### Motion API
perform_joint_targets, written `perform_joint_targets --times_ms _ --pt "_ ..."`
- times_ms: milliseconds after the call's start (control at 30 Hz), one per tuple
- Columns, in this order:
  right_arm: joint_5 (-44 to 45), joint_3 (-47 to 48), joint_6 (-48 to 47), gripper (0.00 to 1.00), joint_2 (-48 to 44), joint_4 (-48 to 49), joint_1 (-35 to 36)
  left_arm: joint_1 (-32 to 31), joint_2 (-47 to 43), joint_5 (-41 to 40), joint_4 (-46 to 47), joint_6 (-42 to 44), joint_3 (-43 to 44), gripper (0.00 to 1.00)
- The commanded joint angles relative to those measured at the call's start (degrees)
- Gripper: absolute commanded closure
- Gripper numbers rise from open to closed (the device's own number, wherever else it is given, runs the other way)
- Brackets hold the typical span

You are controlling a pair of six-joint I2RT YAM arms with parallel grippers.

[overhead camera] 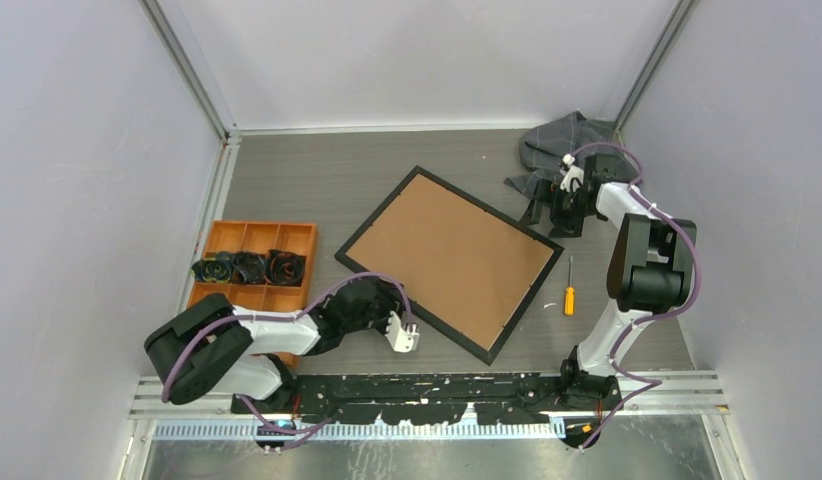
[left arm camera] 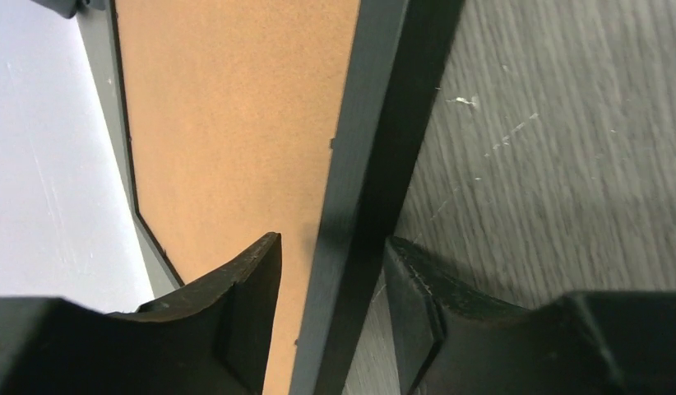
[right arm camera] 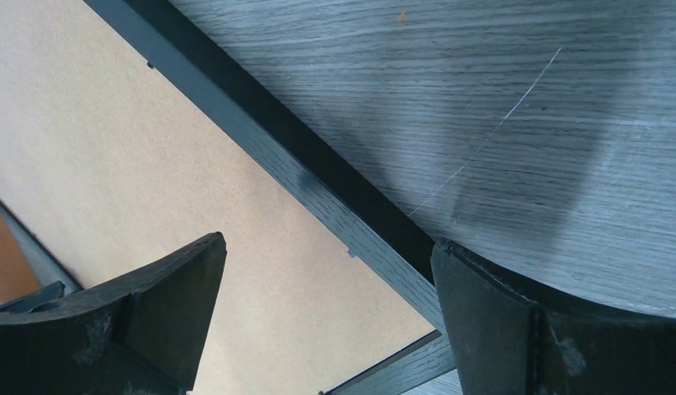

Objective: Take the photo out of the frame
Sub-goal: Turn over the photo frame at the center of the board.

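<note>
The frame lies face down in the middle of the table, its brown back board up inside a thin black border. The photo is hidden beneath that board. My left gripper is at the frame's near-left side. In the left wrist view this gripper is open and straddles the black border, with a gap on the board side. My right gripper is at the frame's far-right corner. In the right wrist view it stands wide open over the board and border, gripping nothing.
An orange compartment tray with dark rolled items stands at the left, close to my left arm. An orange-handled screwdriver lies right of the frame. A grey cloth is bunched in the far right corner behind my right gripper.
</note>
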Motion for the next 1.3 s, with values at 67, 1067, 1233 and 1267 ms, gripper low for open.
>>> perform_joint_targets --times_ms 67,1067,1233,1267 --pt "1.3 1.1 0.0 0.00 -0.4 -0.4 -0.2 -0.2 0.2 1.8 3.5 -0.1 0.9 0.49" --pt "-1.7 2.4 -2.1 0.00 0.7 -6.4 -0.2 6.3 2.5 -11.8 7.8 -10.7 7.7 0.32" --pt "-2.2 2.7 -2.7 0.00 0.8 -7.5 -0.2 8.3 1.8 -12.5 7.4 -12.3 8.4 0.30" --pt "-2.2 2.6 -2.8 0.00 0.7 -7.5 -0.2 8.7 1.7 -12.6 7.4 -12.8 8.4 0.30"
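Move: The photo frame lies face down and askew, its middle about 10 cm ahead and 9 cm right of my left hand, whose fingers straddle its near side. The frame's left corner is some 14 cm left and 11 cm ahead, and the orange tray about 32 cm left and 2 cm ahead. From my right hand, by the right corner, the frame's middle is about 19 cm left and 3 cm back; the screwdriver lies 5 cm right and 9 cm back, the grey cloth 18 cm ahead and 6 cm right. I open my left fingers somewhat wider, still astride the frame's near side, and with the outer finger push that side forward some 7 cm, then also bear left and a little up towards the left corner, turning the hand about 20 degrees counter-clockwise. My right hand stays low and wide open at the right corner, shifting only about a centimetre, as a stop. ##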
